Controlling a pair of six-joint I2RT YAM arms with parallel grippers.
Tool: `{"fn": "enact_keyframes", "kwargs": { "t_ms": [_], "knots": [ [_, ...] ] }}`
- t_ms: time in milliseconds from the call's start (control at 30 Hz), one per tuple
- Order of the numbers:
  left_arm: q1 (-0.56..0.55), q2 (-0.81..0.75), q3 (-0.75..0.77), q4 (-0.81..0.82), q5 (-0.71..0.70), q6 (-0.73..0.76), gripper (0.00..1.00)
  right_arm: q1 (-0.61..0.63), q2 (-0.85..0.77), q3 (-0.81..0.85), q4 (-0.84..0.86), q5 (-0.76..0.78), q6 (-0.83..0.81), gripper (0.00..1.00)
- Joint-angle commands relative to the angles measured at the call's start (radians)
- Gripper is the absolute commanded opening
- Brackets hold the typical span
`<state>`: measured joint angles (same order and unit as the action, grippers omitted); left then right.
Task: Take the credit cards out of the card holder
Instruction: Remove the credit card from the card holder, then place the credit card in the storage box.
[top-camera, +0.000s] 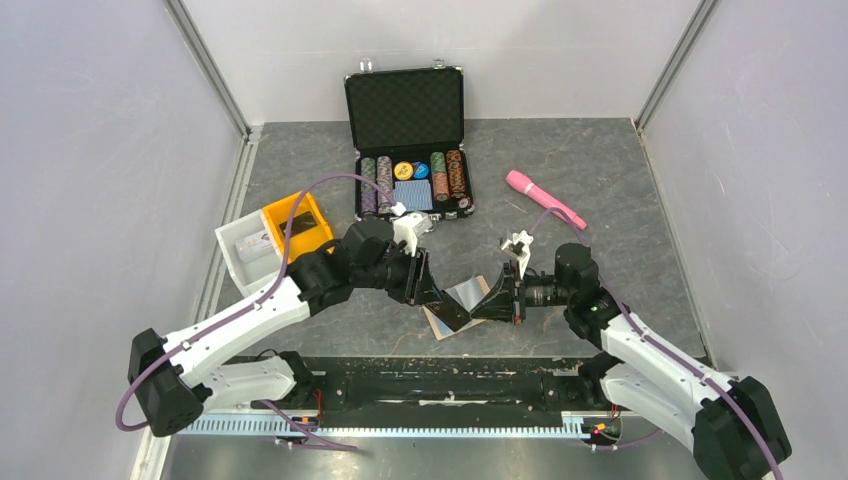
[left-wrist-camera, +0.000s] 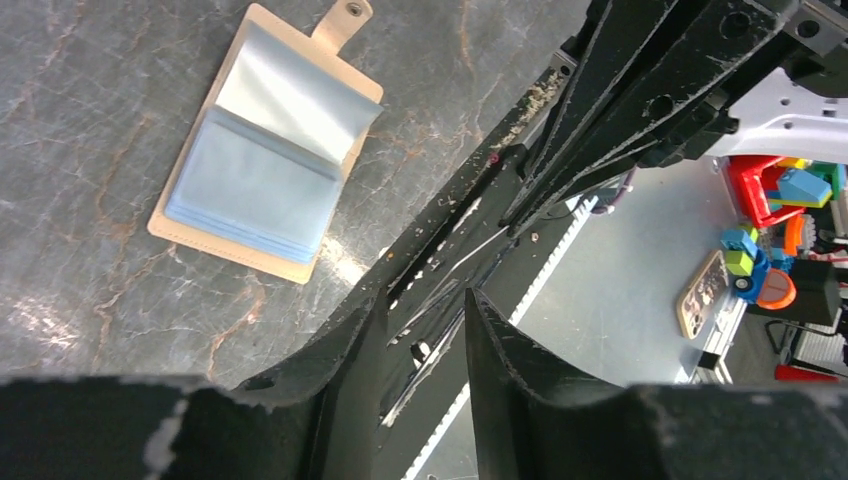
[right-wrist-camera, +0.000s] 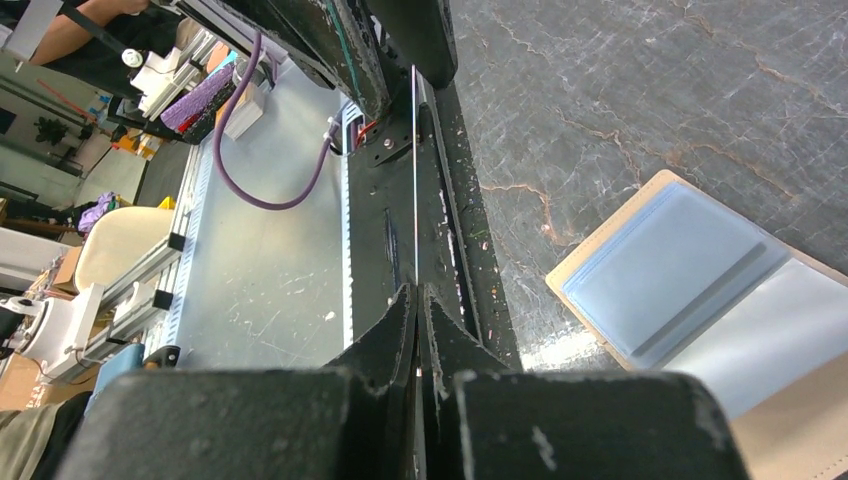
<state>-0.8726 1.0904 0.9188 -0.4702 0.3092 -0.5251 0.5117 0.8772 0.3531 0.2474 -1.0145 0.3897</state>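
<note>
The tan card holder (left-wrist-camera: 265, 150) lies open on the table with its blue-grey panels up; it also shows in the right wrist view (right-wrist-camera: 690, 290) and pokes out below the grippers in the top view (top-camera: 440, 322). My right gripper (right-wrist-camera: 417, 290) is shut on a thin card (right-wrist-camera: 414, 150), seen edge-on, and holds it above the table (top-camera: 467, 297). My left gripper (left-wrist-camera: 425, 300) faces it from the left (top-camera: 430, 283), with its jaws apart. The card's edge (left-wrist-camera: 470, 250) runs into the gap between the left fingers. I cannot tell whether it touches them.
An open black poker-chip case (top-camera: 410, 140) stands at the back. A pink object (top-camera: 545, 198) lies to the back right. A white bin (top-camera: 247, 250) and a yellow box (top-camera: 297, 222) sit on the left. Grey walls enclose the table.
</note>
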Motion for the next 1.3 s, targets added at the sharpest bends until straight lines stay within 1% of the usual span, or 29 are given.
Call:
{"fn": "enact_keyframes", "kwargs": {
  "t_ms": [0, 100, 200, 300, 333, 400, 467, 533, 567, 600, 667, 733, 833, 900, 933, 1067, 1133, 1267],
  "knots": [
    [-0.002, -0.038, -0.028, 0.086, 0.085, 0.019, 0.36, 0.004, -0.021, 0.003, 0.054, -0.021, 0.006, 0.0],
    [-0.002, -0.05, -0.057, 0.113, 0.114, -0.002, 0.31, 0.004, -0.022, -0.007, 0.092, -0.026, 0.033, 0.0],
    [-0.002, -0.061, -0.08, 0.136, 0.144, -0.016, 0.2, 0.004, -0.019, -0.011, 0.115, -0.031, 0.044, 0.0],
    [0.0, -0.074, -0.091, 0.142, 0.142, -0.029, 0.06, 0.004, -0.009, -0.009, 0.115, -0.022, 0.044, 0.0],
    [0.001, -0.076, -0.092, 0.14, 0.132, -0.035, 0.03, 0.003, -0.004, -0.008, 0.113, -0.016, 0.047, 0.01],
    [0.003, -0.079, -0.089, 0.131, 0.108, -0.05, 0.02, 0.004, 0.002, -0.004, 0.109, 0.009, 0.05, 0.12],
    [0.009, -0.081, -0.083, 0.12, 0.084, -0.06, 0.02, 0.004, 0.0, -0.002, 0.106, 0.048, 0.052, 0.28],
    [0.013, -0.082, -0.071, 0.103, 0.051, -0.069, 0.02, 0.002, -0.008, 0.001, 0.102, 0.09, 0.054, 0.41],
    [0.017, -0.081, -0.064, 0.092, 0.029, -0.072, 0.02, 0.001, -0.013, 0.002, 0.097, 0.112, 0.051, 0.51],
    [0.022, -0.083, -0.056, 0.078, 0.007, -0.075, 0.02, 0.002, -0.018, 0.006, 0.086, 0.139, 0.047, 0.63],
    [0.044, -0.084, -0.042, 0.042, -0.059, -0.096, 0.02, 0.002, -0.033, 0.016, 0.038, 0.194, 0.027, 0.79],
    [0.095, -0.076, -0.031, 0.011, -0.097, -0.107, 0.02, 0.002, -0.06, 0.006, 0.026, 0.249, 0.022, 0.84],
    [0.219, -0.066, -0.001, -0.043, -0.103, -0.103, 0.02, 0.002, -0.1, -0.053, 0.087, 0.311, 0.054, 0.88],
    [0.321, -0.079, 0.023, -0.073, -0.104, -0.09, 0.02, 0.002, -0.11, -0.054, 0.072, 0.339, 0.041, 0.98],
    [0.389, -0.09, 0.04, -0.097, -0.122, -0.073, 0.02, 0.002, -0.109, -0.043, 0.046, 0.347, 0.023, 0.98],
    [0.578, -0.085, 0.146, -0.211, -0.196, 0.006, 0.02, 0.002, -0.112, 0.001, -0.035, 0.377, -0.021, 0.98],
    [0.643, -0.061, 0.206, -0.241, -0.21, 0.042, 0.02, 0.002, -0.12, 0.001, -0.052, 0.389, -0.028, 0.98],
    [0.699, 0.012, 0.297, -0.269, -0.302, 0.077, 0.02, 0.002, -0.137, -0.03, -0.049, 0.413, -0.037, 0.98]
  ]
}}
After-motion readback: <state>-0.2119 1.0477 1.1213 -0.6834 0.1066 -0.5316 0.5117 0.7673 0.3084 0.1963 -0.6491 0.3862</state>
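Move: My right hand already holds the credit card, its middle some 5 cm left and 1 cm ahead. From my left hand, part-open around the card's free end, the middle is roughly 3 cm right, 2 cm back and 1 cm below. The card holder lies about 5 cm right, 2 cm back and 14 cm below my left hand; the orange tray sits 27 cm left and 13 cm ahead of it, the chip case 21 cm ahead and 4 cm left. I draw my left hand back about 2 cm while its fingers close and pinch the card's free end; my right hand waits, then opens wide to let go and eases some 5 cm forward and a little right. My left hand then swings left and forward, about 19 cm leftward, towards the orange tray, rising at the end and turning nearly 50 degrees counter-clockwise with the card. ##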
